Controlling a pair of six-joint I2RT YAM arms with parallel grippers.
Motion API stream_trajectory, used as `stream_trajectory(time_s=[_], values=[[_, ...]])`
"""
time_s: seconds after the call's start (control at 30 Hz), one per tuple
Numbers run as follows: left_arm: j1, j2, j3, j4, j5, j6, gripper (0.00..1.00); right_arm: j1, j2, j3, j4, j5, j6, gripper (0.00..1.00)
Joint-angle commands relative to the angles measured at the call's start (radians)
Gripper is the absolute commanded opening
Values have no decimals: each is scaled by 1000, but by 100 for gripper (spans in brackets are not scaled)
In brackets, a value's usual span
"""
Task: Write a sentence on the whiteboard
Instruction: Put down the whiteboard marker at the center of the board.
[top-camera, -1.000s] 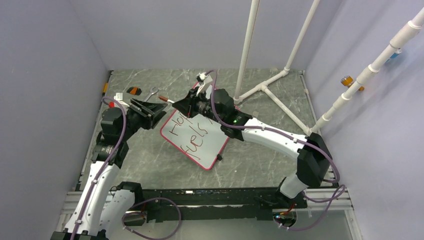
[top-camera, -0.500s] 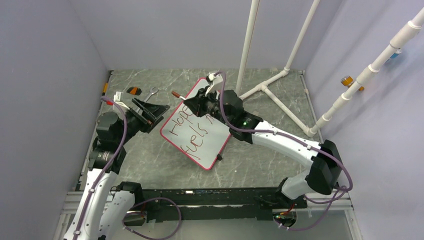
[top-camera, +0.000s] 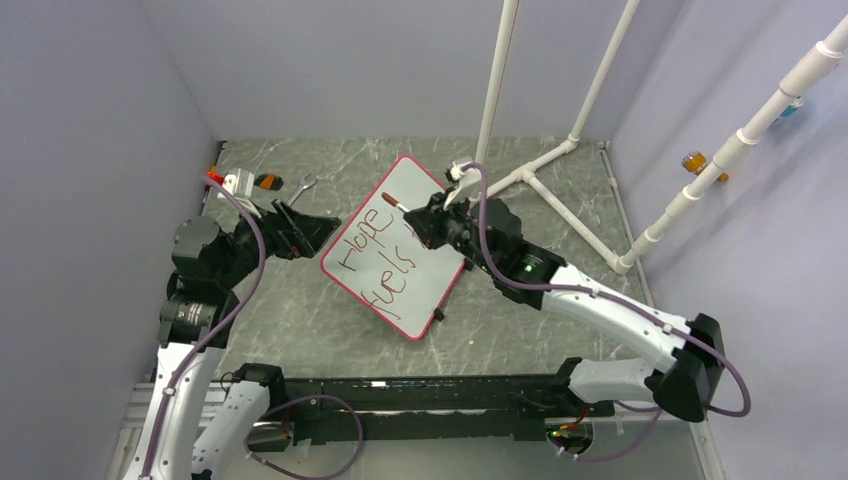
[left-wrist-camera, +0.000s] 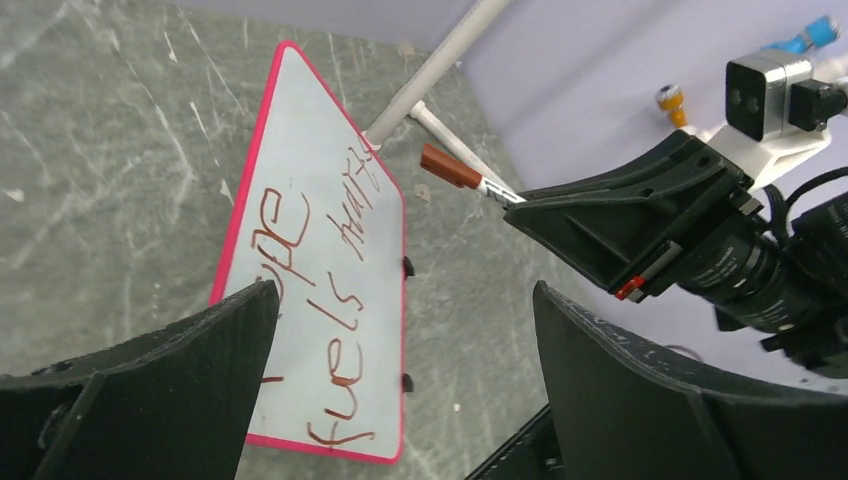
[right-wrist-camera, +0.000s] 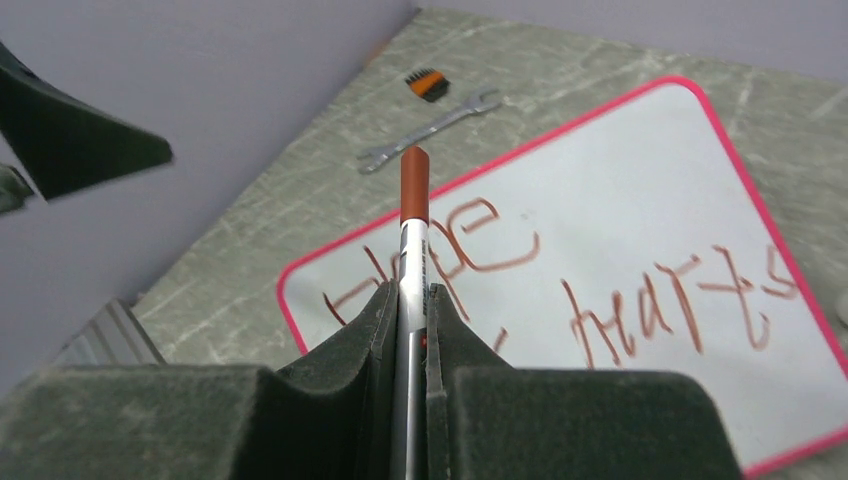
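Observation:
The whiteboard (top-camera: 420, 200) lies flat on the marble-patterned table, pink-framed, two black feet on its right edge. The sentence (top-camera: 375, 262) in red-brown marker reads "Hope fuels hearts" (right-wrist-camera: 660, 310). My right gripper (top-camera: 425, 225) hovers over the board's right side, shut on a grey marker (right-wrist-camera: 412, 250) whose red-brown capped end (top-camera: 392, 202) points left. My left gripper (top-camera: 300, 228) is off the board's left edge, open wide and empty. In the left wrist view, the board (left-wrist-camera: 320, 200) and the marker (left-wrist-camera: 452, 168) show between the spread fingers (left-wrist-camera: 200, 360).
A wrench (top-camera: 305, 184) and a small orange-and-black piece (top-camera: 266, 181) lie at the back left. A white pipe frame (top-camera: 540, 170) stands at the back right. Purple walls close in on three sides.
My left gripper has opened wide and risen a little. My right arm has carried the marker to the right, uncovering more of the board.

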Motion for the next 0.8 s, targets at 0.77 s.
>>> stream_trajectory(time_s=[0.77], values=[[0,-67,-97,-209,-312,439,99,-5,-385,-276,-619,536,193,0]])
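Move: The right hand holds the capped marker high over the board; the board's centre, where the marker is to go, lies about 10 cm ahead, 2 cm to its left and 28 cm below. At that same table level, the board's right corner is roughly 14 cm ahead and 17 cm right, and the black clip about 6 cm ahead and 13 cm right. From the open left hand, the centre is about 13 cm ahead, 14 cm right and 31 cm down. Keeping its pinch on the marker, the right hand swings about 16 cm to the right with a slight draw back and sinks some 10 cm, faster towards the end, going out past the board's right edge while the wrist turns clockwise about 25 degrees and its fingers tip a little downward. The empty left hand, fingers still wide open, lowers roughly 9 cm and drifts 5 cm left, away from the right hand, rolling so that its left side rises. ##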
